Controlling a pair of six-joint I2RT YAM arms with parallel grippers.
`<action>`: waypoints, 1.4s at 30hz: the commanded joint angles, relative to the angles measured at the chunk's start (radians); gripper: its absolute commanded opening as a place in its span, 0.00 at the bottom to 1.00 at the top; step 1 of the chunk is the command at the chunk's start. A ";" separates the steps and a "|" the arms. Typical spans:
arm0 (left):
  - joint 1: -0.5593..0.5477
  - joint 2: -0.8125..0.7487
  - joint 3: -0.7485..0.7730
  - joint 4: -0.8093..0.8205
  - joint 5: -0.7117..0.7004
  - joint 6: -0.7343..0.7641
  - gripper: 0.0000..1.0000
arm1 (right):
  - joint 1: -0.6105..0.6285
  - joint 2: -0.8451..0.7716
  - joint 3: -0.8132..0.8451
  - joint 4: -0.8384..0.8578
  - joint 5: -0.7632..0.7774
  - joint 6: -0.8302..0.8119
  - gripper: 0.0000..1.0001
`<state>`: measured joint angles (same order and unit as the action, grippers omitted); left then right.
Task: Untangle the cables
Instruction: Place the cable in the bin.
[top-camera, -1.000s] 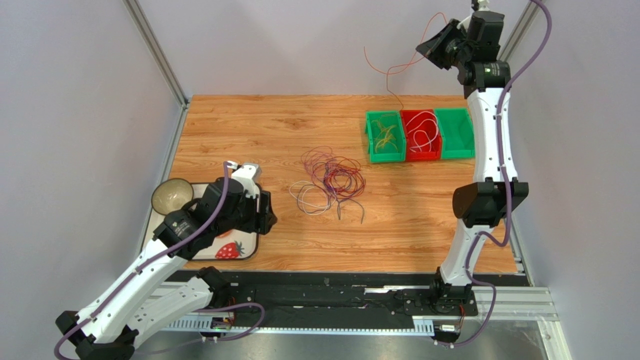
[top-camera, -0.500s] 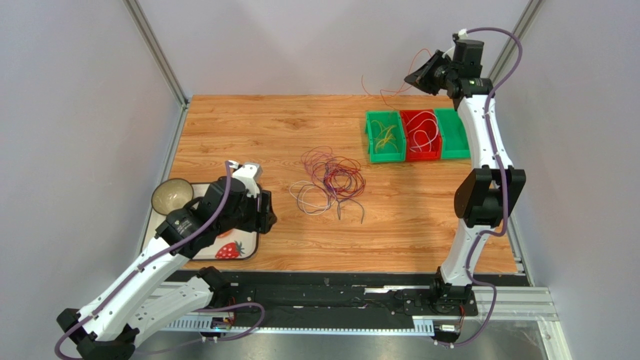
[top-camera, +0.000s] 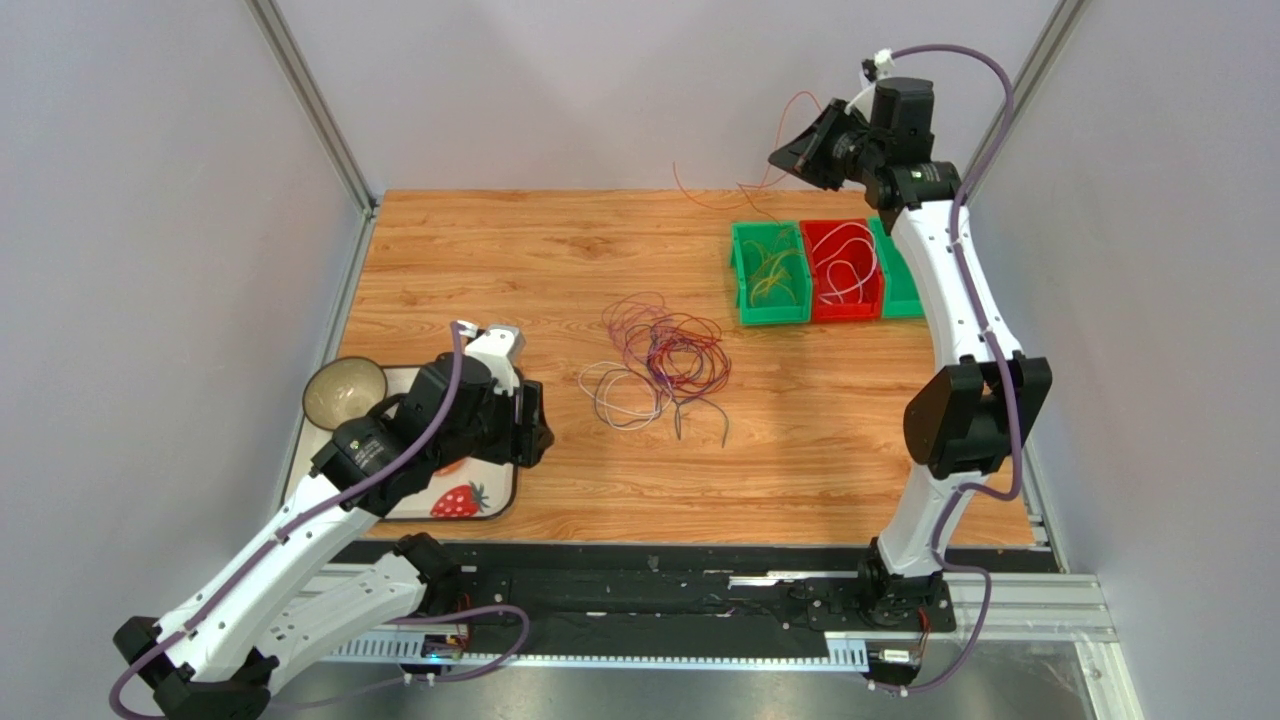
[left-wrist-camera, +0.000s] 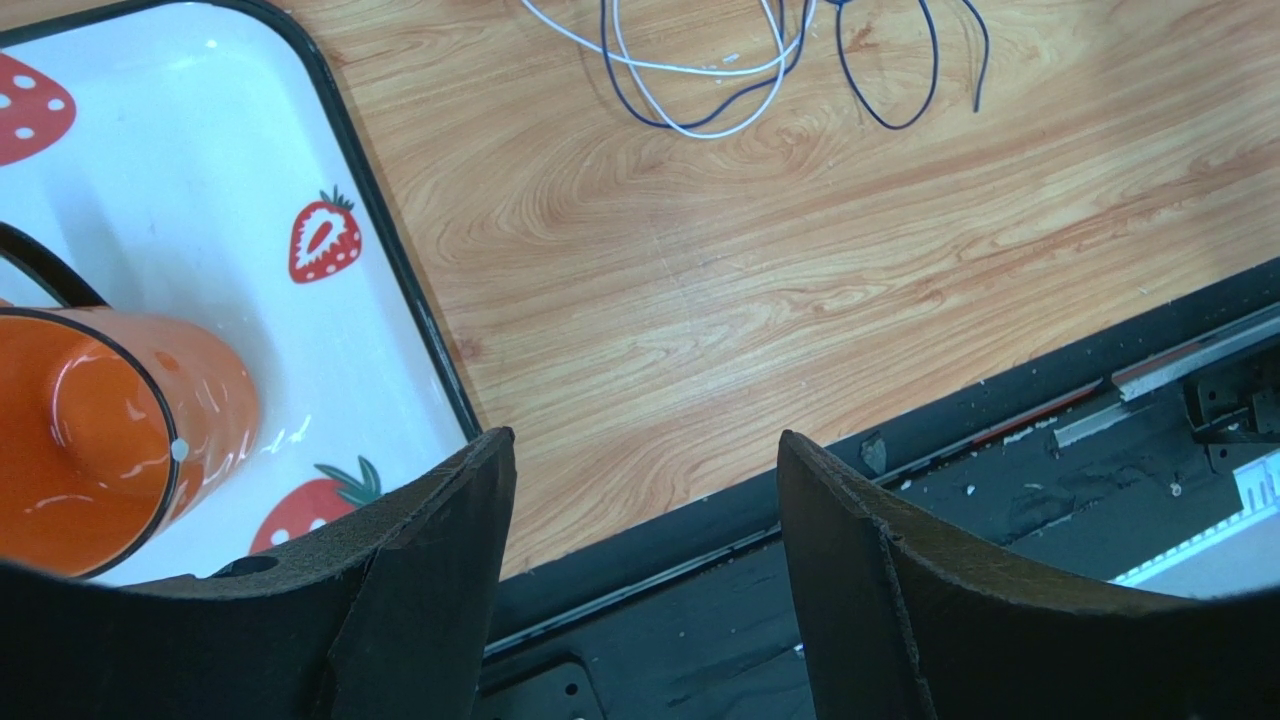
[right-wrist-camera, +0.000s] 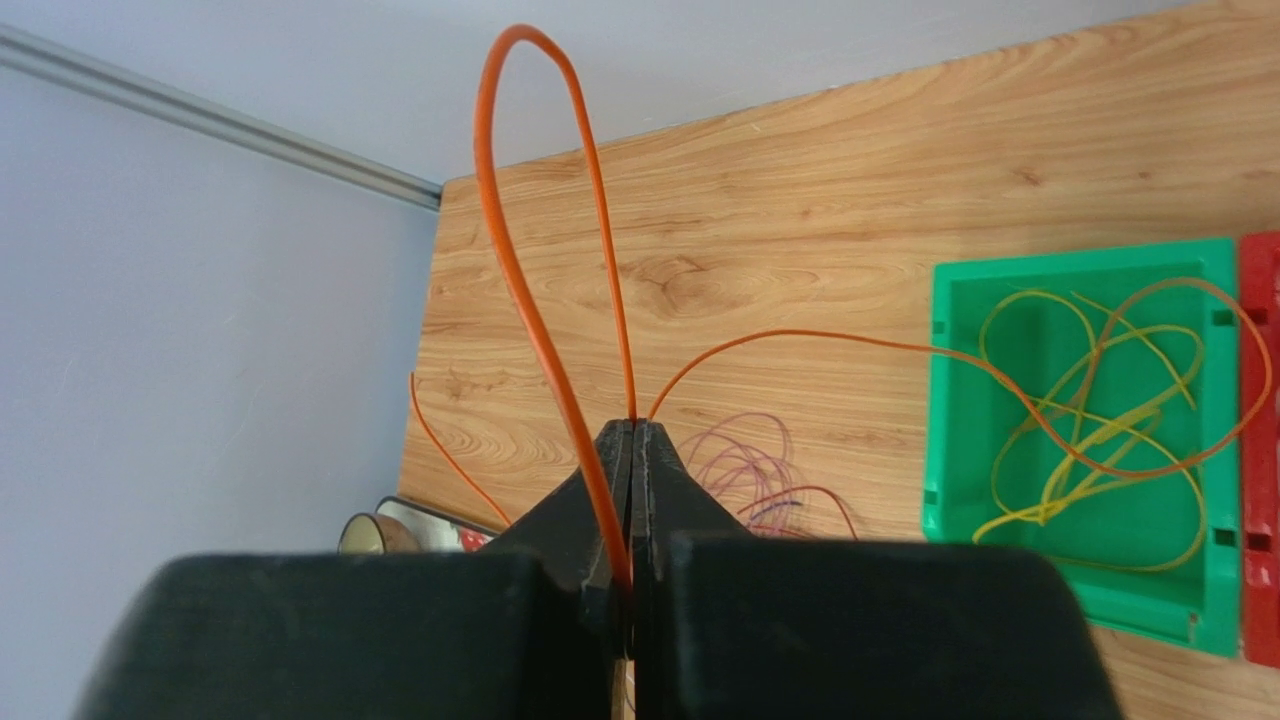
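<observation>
The tangle of cables (top-camera: 663, 360), purple, red, white and dark loops, lies in the middle of the table. Its near end (left-wrist-camera: 706, 132) shows at the top of the left wrist view, and its purple loops (right-wrist-camera: 751, 468) show past the right fingers. My right gripper (top-camera: 792, 152) is raised above the table's far edge, shut on a thin orange cable (right-wrist-camera: 519, 225) that loops up from the jaws (right-wrist-camera: 631, 431) and trails over the left green bin. My left gripper (top-camera: 522, 438) hovers at the tray's right edge, open (left-wrist-camera: 639, 450), with nothing between its fingers.
Three bins stand at the far right: a green one (top-camera: 771, 279) holding yellow cables (right-wrist-camera: 1112, 435), a red one (top-camera: 842, 275) holding white cables, and a green one (top-camera: 905, 285) partly behind the right arm. A strawberry tray (top-camera: 451, 498) at the near left carries a bowl (top-camera: 343, 392) and an orange cup (left-wrist-camera: 90, 435).
The right arm has swung left and somewhat lower along the back edge, carrying the orange cable with it. The left arm and the tangle have not moved.
</observation>
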<state>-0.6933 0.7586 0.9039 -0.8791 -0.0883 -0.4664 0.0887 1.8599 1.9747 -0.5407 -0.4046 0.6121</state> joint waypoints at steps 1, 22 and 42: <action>0.002 -0.011 0.001 0.008 -0.010 -0.008 0.73 | 0.026 -0.048 0.056 0.001 0.027 -0.034 0.00; 0.003 -0.018 0.000 0.011 -0.010 -0.008 0.73 | -0.030 -0.062 -0.227 0.073 0.078 -0.025 0.00; 0.003 0.001 0.001 0.008 -0.011 -0.009 0.73 | -0.018 0.019 -0.244 -0.024 0.445 -0.173 0.00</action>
<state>-0.6933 0.7551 0.9039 -0.8791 -0.0906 -0.4671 0.0544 1.8637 1.7000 -0.5457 -0.1318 0.4919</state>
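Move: From the right hand, pinching the orange cable, the red bin (white cable inside) lies about 8 cm ahead, 12 cm right and 30 cm below. At the same depth and height, the left green bin, with yellow cable, is only about 3 cm right, and the right green bin some 22 cm right. From the idle left hand the red bin is roughly 42 cm ahead, 43 cm right and 17 cm down. The right hand, still pinching the orange cable, sinks 13 cm and swings 7 cm right towards the red bin. ##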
